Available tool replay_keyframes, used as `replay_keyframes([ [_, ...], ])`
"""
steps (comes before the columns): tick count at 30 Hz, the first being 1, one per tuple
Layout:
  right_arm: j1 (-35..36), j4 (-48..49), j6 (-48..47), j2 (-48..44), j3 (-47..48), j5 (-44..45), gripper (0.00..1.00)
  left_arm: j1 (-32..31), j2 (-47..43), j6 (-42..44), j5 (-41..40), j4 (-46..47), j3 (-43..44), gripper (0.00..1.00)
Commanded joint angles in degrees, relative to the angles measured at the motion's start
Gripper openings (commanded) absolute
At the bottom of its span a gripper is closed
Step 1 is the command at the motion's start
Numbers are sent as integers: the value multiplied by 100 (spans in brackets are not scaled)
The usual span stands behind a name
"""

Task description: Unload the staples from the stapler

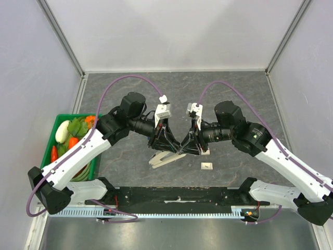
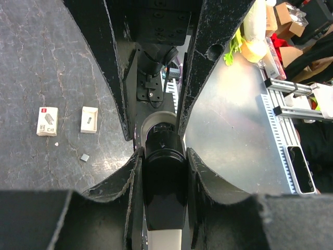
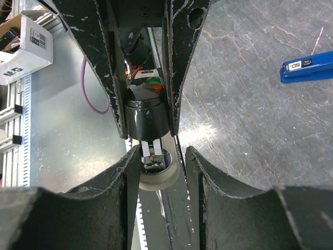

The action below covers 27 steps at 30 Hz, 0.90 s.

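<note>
The stapler (image 1: 165,159) has a cream base held up above the table and a black top raised at an angle. My left gripper (image 1: 174,146) is shut on the black top (image 2: 164,182), with the fingers pressed against both its sides in the left wrist view (image 2: 164,156). My right gripper (image 1: 186,147) meets it from the opposite side. In the right wrist view (image 3: 158,156) its fingers close around the stapler's front end, where the metal magazine (image 3: 153,156) and the cream base (image 3: 158,177) show under the black cap (image 3: 148,120). A small loose staple strip is visible on the table.
A small white box (image 1: 206,166) lies right of the stapler. The left wrist view shows two small boxes (image 2: 47,121) (image 2: 89,120) and a tiny grey piece (image 2: 84,157). A blue object (image 3: 307,70) lies on the table. A green bin (image 1: 58,119) of vegetables stands at the left.
</note>
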Motion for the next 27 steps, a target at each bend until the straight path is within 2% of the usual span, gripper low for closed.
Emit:
replay_keyframes([
  [1, 106, 296, 21, 111, -132, -128, 46, -12, -117, -63, 415, 577, 115, 2],
  [6, 230, 472, 82, 165, -273, -93, 40, -21, -108, -134, 406, 657, 106, 2],
  [11, 291, 525, 91, 112, -378, -84, 22, -12, -161, -187, 231, 797, 71, 2],
  [14, 326, 709, 249, -107, -685, -76, 15, -12, -327, -616, -129, 1323, -70, 2],
  [21, 335, 1579, 960, -898, -1933, 82, 1, 31, -705, -1635, -1490, 2931, -614, 2],
  [27, 327, 2141, 1444, -1320, -2513, 416, 0, 102, -952, -2242, -2808, 4039, -1203, 2],
])
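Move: The open stapler's lower nose (base with metal magazine) sits between the right fingers' tips, about 1 cm left, 1 cm back and 1 cm below the right hand. From the left hand, already holding the black cap, that nose is some 3 cm right and 2 cm below. Roughly 25 cm below the right hand, the staple box is 9 cm right and 6 ahead, the small tray 11 right and level, the blue stapler 14 left and 13 ahead. Leftward first, the right hand slips about 1.5 cm farther over the stapler's lower nose and its fingers narrow to pinch it; then it draws down some 4 cm, drifting back to the right, away from the cap. The left hand keeps its grip on the cap, almost still until late, then shifts about 2 cm forward, turning counter-clockwise. ##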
